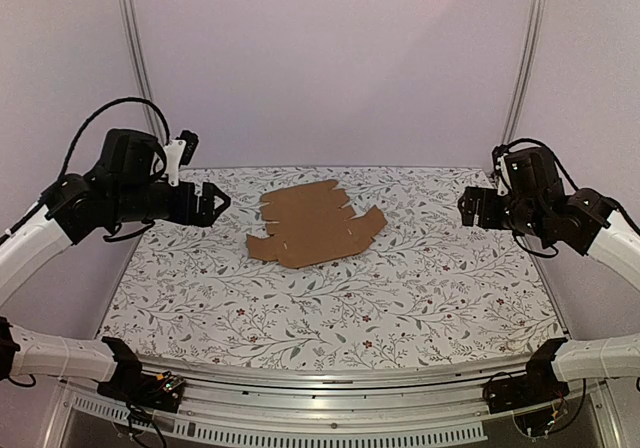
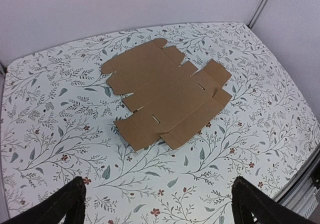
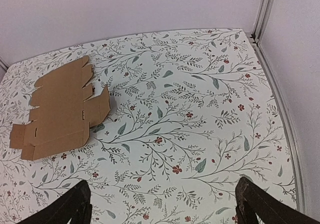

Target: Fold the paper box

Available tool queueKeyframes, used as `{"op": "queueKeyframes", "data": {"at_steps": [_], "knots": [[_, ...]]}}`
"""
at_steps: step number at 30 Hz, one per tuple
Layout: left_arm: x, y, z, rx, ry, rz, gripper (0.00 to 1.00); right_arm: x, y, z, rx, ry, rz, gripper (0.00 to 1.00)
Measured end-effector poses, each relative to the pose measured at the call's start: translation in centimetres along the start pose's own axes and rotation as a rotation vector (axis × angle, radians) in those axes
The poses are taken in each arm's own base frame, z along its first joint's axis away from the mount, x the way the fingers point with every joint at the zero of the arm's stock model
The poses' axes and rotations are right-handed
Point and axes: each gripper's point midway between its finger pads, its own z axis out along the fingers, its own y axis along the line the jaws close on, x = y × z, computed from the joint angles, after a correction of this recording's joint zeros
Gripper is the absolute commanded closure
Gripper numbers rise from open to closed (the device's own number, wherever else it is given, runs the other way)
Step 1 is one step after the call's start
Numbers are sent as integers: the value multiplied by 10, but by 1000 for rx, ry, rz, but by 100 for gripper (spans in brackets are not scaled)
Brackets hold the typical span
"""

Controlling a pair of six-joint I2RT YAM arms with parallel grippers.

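Note:
The paper box (image 1: pixel 314 225) lies flat and unfolded on the flowered table, a brown die-cut sheet with flaps and tabs, toward the back centre. In the left wrist view the paper box (image 2: pixel 167 94) sits mid-frame, well ahead of the fingers; in the right wrist view the paper box (image 3: pixel 62 109) lies at the far left. My left gripper (image 1: pixel 215 204) hovers above the table's left side, open and holding nothing. My right gripper (image 1: pixel 466 208) hangs over the right side, open too, with only tablecloth between its fingers (image 3: pixel 255 204). Neither touches the sheet.
The table (image 1: pixel 420 288) has a white cloth printed with leaves and red flowers. Pale walls and metal corner posts (image 1: pixel 527 58) close in the back and sides. A metal rail (image 1: pixel 330 373) runs along the near edge.

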Motion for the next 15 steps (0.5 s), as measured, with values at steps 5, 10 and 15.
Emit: {"op": "queueKeyframes", "data": {"at_steps": [5,10,15], "knots": [[-2,-2,-7,16,-17,-4,0,0,4,3,-15,1,31,1],[-3,-2,-12,24,-28,-10,0,5,19,11,-92,-2,82,1],[-2,-3,-13,31,-28,-14,1,28,49,26,-196,36,143,1]]}}
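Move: The flat paper box blank lies with its middle about 29 cm to the right hand's left, some 12 cm ahead and 24 cm below. Its raised right-hand flap is nearer, around 15 cm left and 12 cm ahead of that hand, some 22 cm below. From the left hand, the box's middle is about 18 cm to the right, 14 cm ahead and 26 cm lower. Leftward and down, gathering speed after a slow start, the right hand swings in towards the paper box: about 5 cm left and 3 cm lower, still well above the table and clear of the cardboard. Its wrist rolls left side up by some 15 degrees and turns slightly counter-clockwise, the empty fingers staying wide open. ##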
